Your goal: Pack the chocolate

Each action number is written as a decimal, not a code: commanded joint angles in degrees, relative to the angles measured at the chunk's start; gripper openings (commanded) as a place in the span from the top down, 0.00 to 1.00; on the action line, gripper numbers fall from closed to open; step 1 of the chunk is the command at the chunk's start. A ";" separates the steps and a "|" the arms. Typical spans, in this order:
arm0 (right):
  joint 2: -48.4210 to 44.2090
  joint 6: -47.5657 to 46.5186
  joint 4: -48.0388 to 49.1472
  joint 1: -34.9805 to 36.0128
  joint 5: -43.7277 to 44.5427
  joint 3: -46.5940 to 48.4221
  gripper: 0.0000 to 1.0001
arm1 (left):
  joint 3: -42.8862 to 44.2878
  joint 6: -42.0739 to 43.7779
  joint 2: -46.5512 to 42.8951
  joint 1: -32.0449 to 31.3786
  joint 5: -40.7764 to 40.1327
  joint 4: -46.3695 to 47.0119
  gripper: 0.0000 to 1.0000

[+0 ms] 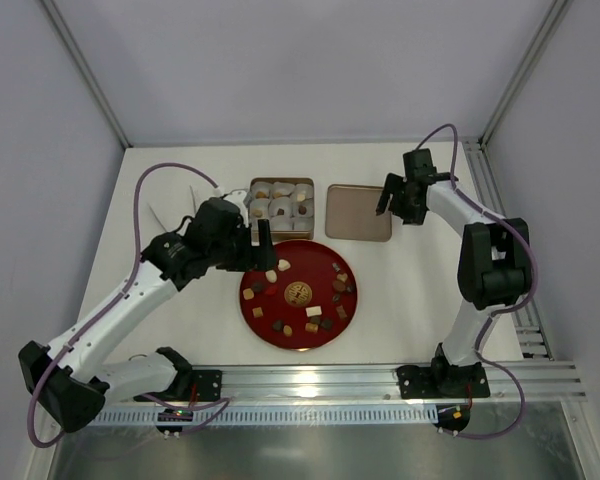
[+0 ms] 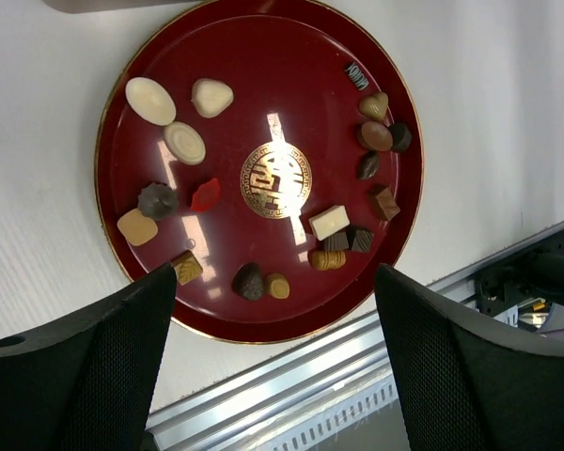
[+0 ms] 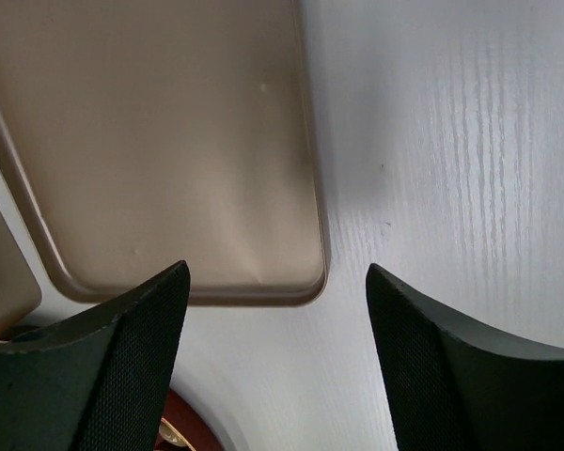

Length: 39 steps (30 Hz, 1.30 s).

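Observation:
Several pieces of chocolate (image 1: pixel 313 311), dark brown, tan and cream-white, lie scattered on a round red plate (image 1: pixel 298 270). More pieces sit in white paper cups inside a gold box (image 1: pixel 282 180) behind the plate. In the left wrist view the chocolate (image 2: pixel 150 101) is spread over the plate (image 2: pixel 263 85). My left gripper (image 1: pixel 261 250) (image 2: pixel 277 357) hangs open above the plate's far left rim, holding nothing. My right gripper (image 1: pixel 390 205) (image 3: pixel 277 348) stands open and empty over the bare table, beside the corner of the gold lid (image 3: pixel 150 141).
The flat gold lid (image 1: pixel 358 211) lies right of the box. An aluminium rail (image 1: pixel 380 375) runs along the table's near edge, seen past the plate as the rail (image 2: pixel 291 376). White walls close the back and sides. The red plate's edge (image 3: pixel 174 423) shows low in the right wrist view.

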 commanded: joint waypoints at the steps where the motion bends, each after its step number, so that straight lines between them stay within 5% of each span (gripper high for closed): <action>1: 2.35 -1.64 -2.32 -0.47 0.62 5.02 0.24 | 1.69 0.25 0.61 -1.91 0.76 -0.07 0.16; 9: 8.95 -2.79 -5.14 -2.14 2.64 11.44 0.37 | 3.88 0.16 4.21 -5.79 -2.40 0.28 0.15; 18: 13.17 -3.57 -3.47 -3.20 -1.49 12.76 0.51 | 12.58 0.78 19.15 -6.05 0.13 4.58 0.16; 39: 15.81 -2.96 -4.35 -2.94 -1.14 12.59 0.64 | 29.02 4.20 38.84 -5.96 6.12 10.30 0.16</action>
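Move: From the right gripper, the middle of the tan lid lies about 7 cm ahead, 7 cm left and 7 cm below. The stretch of its right rim to straddle is only some 3 cm ahead, 2 cm right and 6 cm down. The chocolate box stands roughly 8 cm ahead and 28 cm left. From the left gripper, the lid is about 26 cm ahead, 23 cm right and 20 cm below; the red plate is 3 cm ahead and 7 cm right. Lower the right gripper about 5 cm, easing forward and a little right, so its fingers straddle the lid's right rim near the near corner, and narrow them to under half their gap without shutting. Meanwhile swing the open left gripper some 14 cm right, then forward as well and slightly down, over the red plate towards the lid, turning about 10 degrees clockwise. ##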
